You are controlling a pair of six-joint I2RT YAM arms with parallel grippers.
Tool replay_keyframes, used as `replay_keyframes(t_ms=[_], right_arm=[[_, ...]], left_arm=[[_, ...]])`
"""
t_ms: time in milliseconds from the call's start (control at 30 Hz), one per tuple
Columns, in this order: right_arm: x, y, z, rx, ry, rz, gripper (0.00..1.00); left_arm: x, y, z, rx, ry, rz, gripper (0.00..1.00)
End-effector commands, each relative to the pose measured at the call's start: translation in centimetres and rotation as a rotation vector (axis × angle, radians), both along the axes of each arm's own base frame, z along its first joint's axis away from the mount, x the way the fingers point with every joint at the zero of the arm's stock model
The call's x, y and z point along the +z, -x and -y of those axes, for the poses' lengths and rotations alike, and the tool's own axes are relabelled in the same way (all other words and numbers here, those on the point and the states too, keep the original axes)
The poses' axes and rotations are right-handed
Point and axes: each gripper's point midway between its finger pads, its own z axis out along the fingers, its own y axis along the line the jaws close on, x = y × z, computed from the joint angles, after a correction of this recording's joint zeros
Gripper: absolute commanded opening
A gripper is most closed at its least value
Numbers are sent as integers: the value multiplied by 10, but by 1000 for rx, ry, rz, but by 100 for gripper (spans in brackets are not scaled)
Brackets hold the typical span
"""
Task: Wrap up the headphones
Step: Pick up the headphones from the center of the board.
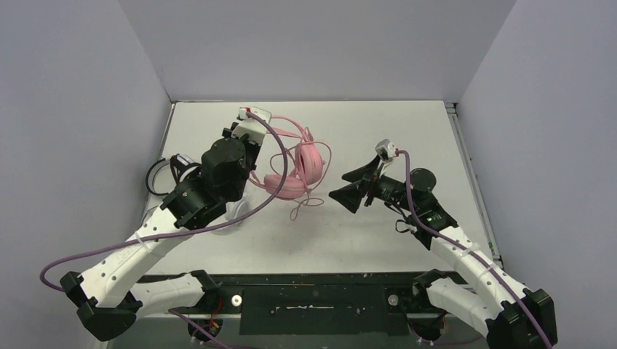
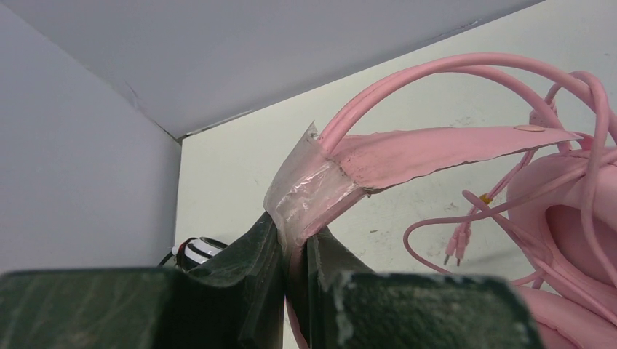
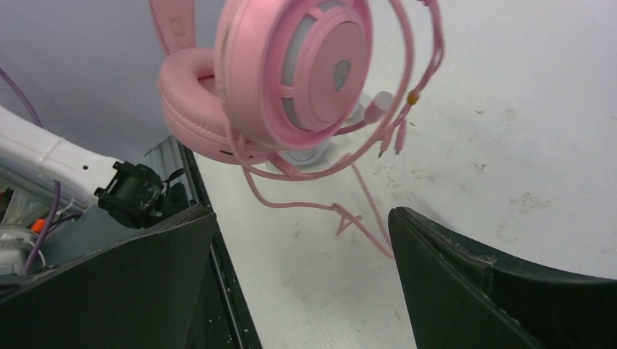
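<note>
The pink headphones (image 1: 298, 167) hang above the table's middle, their pink cable (image 1: 304, 207) partly looped round the cups and hanging down in the air. My left gripper (image 2: 295, 243) is shut on the taped end of the pink headband (image 2: 436, 145); in the top view it (image 1: 256, 161) is mostly hidden under its own wrist. The cable's plugs (image 2: 458, 247) dangle free. My right gripper (image 1: 351, 185) is open and empty, just right of the headphones. In the right wrist view, the ear cup (image 3: 291, 73) hangs above its spread fingers and a cable loop (image 3: 349, 214) runs by the right finger.
A black-and-white headset (image 1: 174, 169) with a thin black cable (image 1: 151, 178) lies by the left wall, also seen as a striped cup (image 2: 196, 251) in the left wrist view. Something white (image 1: 236, 211) lies under my left arm. Walls close off the table's left, back and right.
</note>
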Motion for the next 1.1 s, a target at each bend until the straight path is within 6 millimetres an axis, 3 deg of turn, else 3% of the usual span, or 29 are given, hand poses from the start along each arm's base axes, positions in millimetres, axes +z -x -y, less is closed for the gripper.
replay_keyframes(t_ms=[0,267,533,600,667,800,967,1067], right_arm=[[12,11,-16,27,-6,88,90],[-14,13,-57,-11,34,113,77],[-25,-5,-73,-79,46,101,61],[-25,-7,-74,-84,51,104,52],[-24,-6,-73,-84,51,105,37],[-14,-6,-65,-122,39,109,0],[0,-14,-29,-287,36,110,0],[8,-20,-1,-416,45,110,0]], left_arm=[[37,-4,5,23,181,95,0],[34,-10,16,4,178,73,0],[36,-5,17,-19,208,69,0],[35,-4,16,-21,212,68,0],[31,-4,16,-19,203,64,0],[14,-10,0,106,165,45,0],[-23,-21,-20,236,128,9,0],[-55,-36,-45,313,137,-59,0]])
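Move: The loose pink cable hanging under the headphones lies about 8 cm to the right hand's left, 1 cm back and 6 cm below it. The near ear cup is some 9 cm left, 5 cm ahead and 3 cm above; the other cup is about 15 cm left, 1 cm back and 3 cm above. From the left hand, which already holds the headband up, the cable is roughly 13 cm right, 11 cm back and 17 cm lower. The hanging pink cable is pinched by the right hand: it swings about 7 cm left and 6 cm down under the cups, bowing some 3 cm back on the way, and shuts its wide-open fingers on the strands. It then draws them about 3 cm right and 4 cm up. The left hand keeps gripping the headband and sinks about 5 cm in two steps, turning slightly counter-clockwise at the end. ##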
